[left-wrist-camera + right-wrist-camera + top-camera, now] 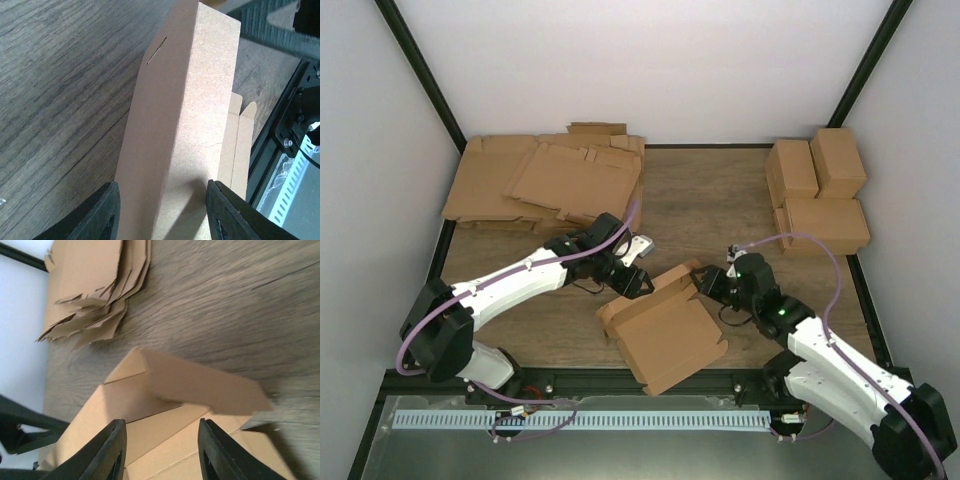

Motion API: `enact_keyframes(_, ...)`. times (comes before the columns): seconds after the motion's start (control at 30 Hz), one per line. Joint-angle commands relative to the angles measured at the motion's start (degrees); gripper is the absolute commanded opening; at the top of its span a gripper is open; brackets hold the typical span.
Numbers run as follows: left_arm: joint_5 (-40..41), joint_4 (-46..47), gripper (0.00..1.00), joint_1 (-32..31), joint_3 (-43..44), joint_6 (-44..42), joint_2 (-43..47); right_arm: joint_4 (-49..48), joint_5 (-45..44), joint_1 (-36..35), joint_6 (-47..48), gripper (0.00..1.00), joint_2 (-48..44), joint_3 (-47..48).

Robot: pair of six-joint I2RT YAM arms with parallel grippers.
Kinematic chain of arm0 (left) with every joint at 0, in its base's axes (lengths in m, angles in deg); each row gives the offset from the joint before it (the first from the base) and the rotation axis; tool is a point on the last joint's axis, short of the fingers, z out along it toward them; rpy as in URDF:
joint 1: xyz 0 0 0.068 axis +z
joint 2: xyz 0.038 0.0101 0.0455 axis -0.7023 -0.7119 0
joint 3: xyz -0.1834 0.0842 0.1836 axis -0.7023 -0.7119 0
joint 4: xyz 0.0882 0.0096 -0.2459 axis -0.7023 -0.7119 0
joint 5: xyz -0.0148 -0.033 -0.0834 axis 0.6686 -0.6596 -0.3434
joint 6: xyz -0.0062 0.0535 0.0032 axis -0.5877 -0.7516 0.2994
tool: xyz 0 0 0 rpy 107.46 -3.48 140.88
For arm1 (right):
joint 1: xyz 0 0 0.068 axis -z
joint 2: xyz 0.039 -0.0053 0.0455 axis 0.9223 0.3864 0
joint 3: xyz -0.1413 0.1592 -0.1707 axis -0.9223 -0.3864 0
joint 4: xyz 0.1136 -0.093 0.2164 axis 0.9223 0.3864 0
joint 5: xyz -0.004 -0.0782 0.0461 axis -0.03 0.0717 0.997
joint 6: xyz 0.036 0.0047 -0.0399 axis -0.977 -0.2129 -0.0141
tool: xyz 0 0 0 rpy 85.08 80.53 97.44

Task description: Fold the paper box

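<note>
The paper box (665,325) lies partly folded at the table's near centre, one panel raised along its far edge. My left gripper (638,283) is at the middle of its far edge. In the left wrist view its jaws (162,210) stand apart over the raised brown panel (190,100), and its left fingertip (107,210) is level with the panel's left edge. My right gripper (705,283) is at the box's far right corner. In the right wrist view it (162,450) is open above the inner panels, with the tilted flap (200,385) just ahead of it. Neither gripper holds anything.
A stack of flat notched cardboard sheets (550,180) lies at the back left, also seen in the right wrist view (95,285). Three finished boxes (820,190) stand at the back right. A black rail and white cable tray (295,185) run along the near table edge.
</note>
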Motion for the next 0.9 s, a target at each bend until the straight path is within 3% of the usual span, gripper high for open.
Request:
enact_keyframes(0.0,2.4,-1.3,0.49,-0.4,0.3,-0.7,-0.9,4.0,8.6,7.3,9.0,0.43,-0.6,2.5)
enact_keyframes(0.2,2.2,-1.0,0.49,-0.6,0.4,-0.3,-1.0,7.0,8.5,12.3,13.3,0.49,-2.1,4.3)
enact_keyframes(0.5,2.5,-1.0,0.49,-1.3,0.6,0.5,-1.0,7.8,3.3,14.6,17.1,0.44,-0.9,6.4)
enact_keyframes(0.73,3.0,-0.7,0.49,-2.0,0.2,1.0,-1.3,1.6,17.0,27.8,17.8,0.45,3.0,5.4)
enact_keyframes(0.87,3.2,-0.5,0.49,-2.2,0.2,1.2,-1.6,-2.4,22.4,31.1,17.9,0.46,9.0,5.4)
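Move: The paper box's open tray has its middle about 16 cm back and 8 cm left of the right hand, some 9 cm below; its raised far wall is centred about 5 cm back and 12 cm left. The nearest finished box stands about 38 cm right and 16 cm ahead. From the left hand, the tray's middle lies about 14 cm back and 5 cm right, some 9 cm below. The right hand withdraws about 9 cm right and 5 cm forward from the box's far wall, fingers staying half open. ##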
